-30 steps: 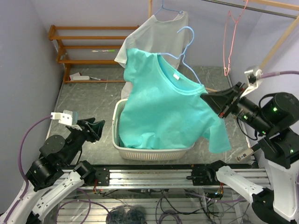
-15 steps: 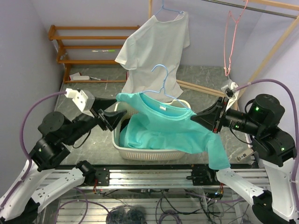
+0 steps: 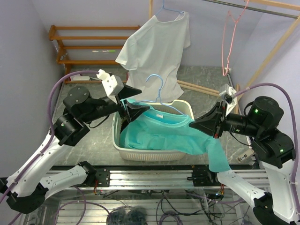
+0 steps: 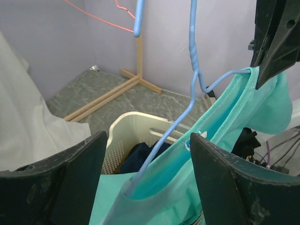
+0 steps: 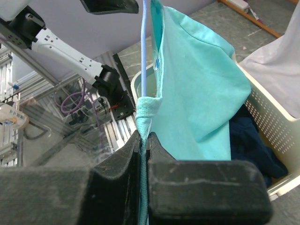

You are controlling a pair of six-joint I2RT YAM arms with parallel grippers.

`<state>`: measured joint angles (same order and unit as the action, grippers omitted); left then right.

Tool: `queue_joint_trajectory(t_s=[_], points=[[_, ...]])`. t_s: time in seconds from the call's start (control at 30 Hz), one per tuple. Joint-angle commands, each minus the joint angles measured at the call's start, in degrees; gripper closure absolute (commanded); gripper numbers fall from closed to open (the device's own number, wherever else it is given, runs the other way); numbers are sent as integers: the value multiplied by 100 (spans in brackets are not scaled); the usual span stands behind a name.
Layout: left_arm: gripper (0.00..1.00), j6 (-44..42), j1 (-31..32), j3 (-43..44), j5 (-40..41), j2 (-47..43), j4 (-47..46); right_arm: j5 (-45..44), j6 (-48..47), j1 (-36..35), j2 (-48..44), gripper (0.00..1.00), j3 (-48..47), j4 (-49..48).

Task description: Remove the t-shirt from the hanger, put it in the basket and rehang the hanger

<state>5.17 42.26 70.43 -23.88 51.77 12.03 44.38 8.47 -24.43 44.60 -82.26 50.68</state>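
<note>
A teal t-shirt (image 3: pixel 164 133) hangs on a light-blue wire hanger (image 3: pixel 157 89) and droops into a white laundry basket (image 3: pixel 140 152). My right gripper (image 3: pixel 193 124) is shut on the shirt's shoulder fabric at the hanger's right end; in the right wrist view the jaws (image 5: pixel 144 145) pinch the teal cloth (image 5: pixel 197 89) below the hanger wire (image 5: pixel 144 56). My left gripper (image 3: pixel 136 100) is open at the shirt's left shoulder. In the left wrist view its fingers (image 4: pixel 61 187) straddle the hanger (image 4: pixel 187 108) and the collar (image 4: pixel 225 122) without touching them.
A white t-shirt (image 3: pixel 157 51) hangs on another blue hanger from the rack at the back. A pink hanger (image 3: pixel 228 42) hangs at the back right. A wooden shelf (image 3: pixel 84 47) stands at the back left. Dark clothing (image 4: pixel 138 157) lies in the basket.
My left arm has swung up and to the right, reaching the shirt's left shoulder. The right gripper has lowered the shirt and hanger toward the basket.
</note>
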Motion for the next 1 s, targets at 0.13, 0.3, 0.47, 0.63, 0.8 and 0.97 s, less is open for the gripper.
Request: queue_joint_trajectory(t_s=[0.13, 0.3, 0.47, 0.63, 0.8, 0.97], points=[[23, -172, 30, 257, -976, 230, -429, 472, -47, 17, 7, 100, 124, -390], [78, -172, 24, 359, -1071, 377, -282, 455, -21, 13, 119, 100, 136, -421], [93, -279, 34, 263, -907, 199, -230, 12, -34, 16, 150, 100, 149, -407], [93, -352, 33, 173, -396, -126, -218, -830, 77, 12, 172, 72, 204, -386], [93, -536, 28, 238, 92, -470, 46, -2149, 181, 17, 16, 36, 100, -339], [93, -600, 27, 299, 273, -777, 253, -2641, 130, 17, -230, 31, 138, -411]])
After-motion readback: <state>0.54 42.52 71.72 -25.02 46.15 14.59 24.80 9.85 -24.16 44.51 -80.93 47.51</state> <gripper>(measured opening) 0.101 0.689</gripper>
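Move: Between the left hand's open fingers, with its middle roughly 3 cm to the right and 1 cm back, runs the left arm of the blue hanger; from the right hand it is about 17 cm left and 6 cm ahead. The right hand already pinches the hanger's other end through the shoulder. The teal t-shirt's middle lies some 9 cm right, 5 cm back and 12 cm below the left hand, and the basket's about 6 cm right, 5 cm ahead and 35 cm down. Easing about 2 cm right along the hanger's left arm and a little back, the left hand shuts its fingers on that arm, then carries it some 4 cm left and about 3 cm up. Once that grip has closed, the right hand opens, lets go of the hanger's other end and swings forward about 6 cm and to the right, turning clockwise some 20 degrees. ##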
